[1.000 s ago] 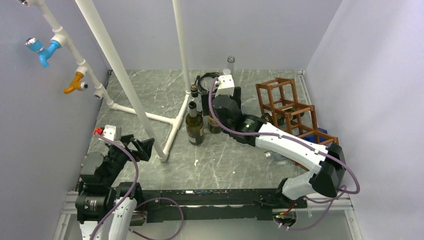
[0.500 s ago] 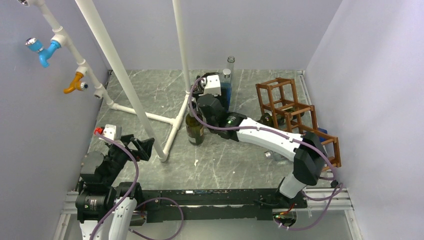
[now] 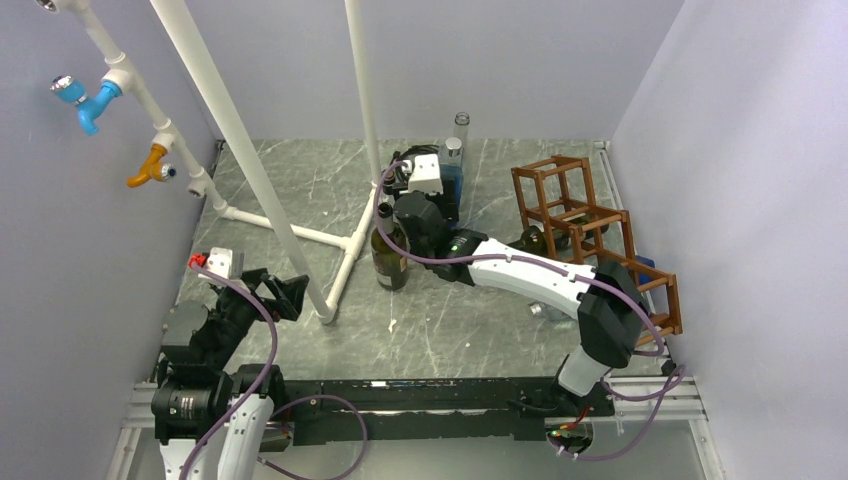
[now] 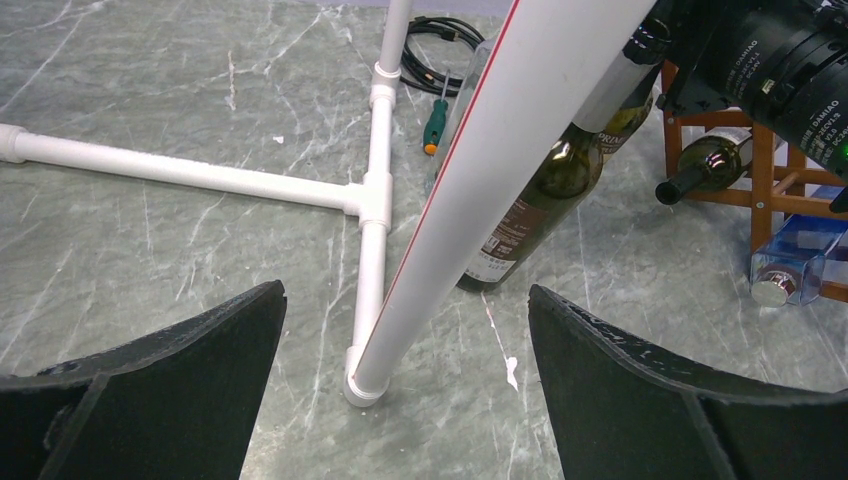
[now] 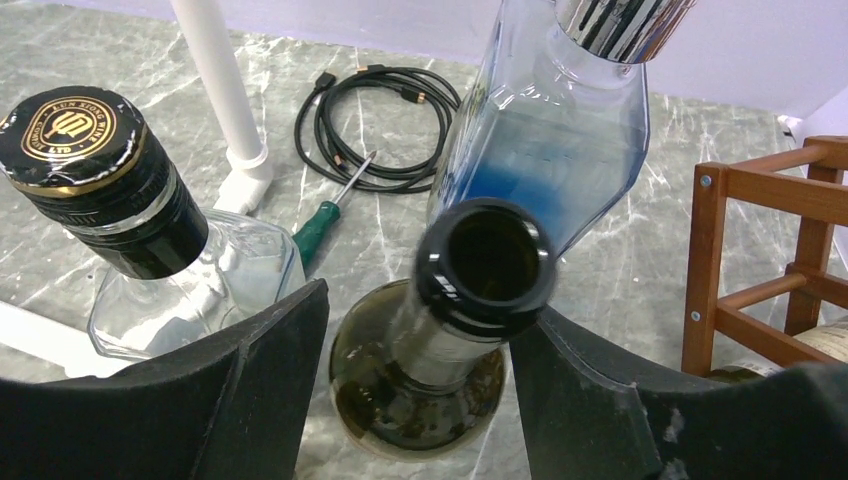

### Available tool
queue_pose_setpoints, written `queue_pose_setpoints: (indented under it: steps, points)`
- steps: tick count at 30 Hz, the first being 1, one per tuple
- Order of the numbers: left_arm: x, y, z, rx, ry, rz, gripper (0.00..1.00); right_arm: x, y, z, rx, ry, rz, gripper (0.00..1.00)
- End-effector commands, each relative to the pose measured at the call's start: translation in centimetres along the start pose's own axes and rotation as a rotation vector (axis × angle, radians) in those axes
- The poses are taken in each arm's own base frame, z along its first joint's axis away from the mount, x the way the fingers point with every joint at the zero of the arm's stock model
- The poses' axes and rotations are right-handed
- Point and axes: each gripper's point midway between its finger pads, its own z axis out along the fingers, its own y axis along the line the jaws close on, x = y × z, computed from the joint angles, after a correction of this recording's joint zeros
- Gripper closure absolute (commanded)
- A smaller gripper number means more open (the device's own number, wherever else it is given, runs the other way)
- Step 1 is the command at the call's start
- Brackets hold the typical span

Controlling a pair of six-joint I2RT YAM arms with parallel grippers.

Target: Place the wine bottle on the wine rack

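Observation:
An uncorked dark green wine bottle point(image 5: 440, 345) stands upright, seen from above in the right wrist view. My right gripper point(image 5: 420, 300) straddles its neck. The right finger point(image 5: 580, 400) touches the lip, while a gap remains between the neck and the left finger point(image 5: 250, 390), so the gripper is open. In the top view the right gripper point(image 3: 405, 215) hides this bottle. The reddish-brown wine rack point(image 3: 590, 225) point(image 5: 760, 185) point(image 4: 760, 190) stands to the right, with one dark bottle point(image 4: 705, 165) lying in it. My left gripper point(image 3: 285, 295) point(image 4: 405, 295) is open and empty near the left arm's base.
Close to the bottle stand a clear bottle with a black cap point(image 5: 120, 180) and a blue-tinted bottle point(image 5: 560, 140). A labelled green bottle point(image 3: 388, 255) point(image 4: 540, 195) stands by the white pipe frame point(image 3: 280, 225). A cable coil point(image 5: 385, 110) and a green screwdriver point(image 5: 325, 220) lie behind.
The right arm moved slightly left at the group of bottles. Its jaws narrowed around the open bottle's neck. The left arm stayed still.

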Motion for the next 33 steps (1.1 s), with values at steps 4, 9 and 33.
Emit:
queue_pose_setpoints:
  steps: [4, 9, 33]
  points:
    - [-1.1, -0.2, 0.0, 0.004, -0.043, -0.001, 0.03, -2.7, -0.6, 0.4, 0.022, -0.051, 0.058, 0.35]
    - [-1.1, -0.2, 0.0, 0.007, -0.047, 0.004, 0.03, -2.5, -0.6, 0.7, 0.012, -0.043, 0.083, 0.52]
    - [-1.3, -0.5, -0.4, 0.018, -0.063, 0.011, 0.03, -7.8, -2.8, -8.8, -0.437, -0.06, 0.068, 1.0]
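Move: The right hand's open fingers already stand astride the neck of the middle wine bottle, whose middle is about 11 cm below, 1 cm ahead and 1 cm to the right. A second wine bottle stands some 5 cm back and 9 cm left, the black-capped clear bottle 4 cm ahead and 9 cm left, the blue bottle 8 cm ahead and 4 cm right. From the left hand the middle bottle lies about 20 cm ahead and 27 cm right, middle 14 cm lower. The right fingers shut on the wine bottle's neck just under its lip, pinching it after easing barely 1 cm forward. Holding it, the hand then draws back about 6 cm and rises some 4 cm, edging right, away from the blue and clear bottles, while the wrist turns roughly 15 degrees counter-clockwise. ##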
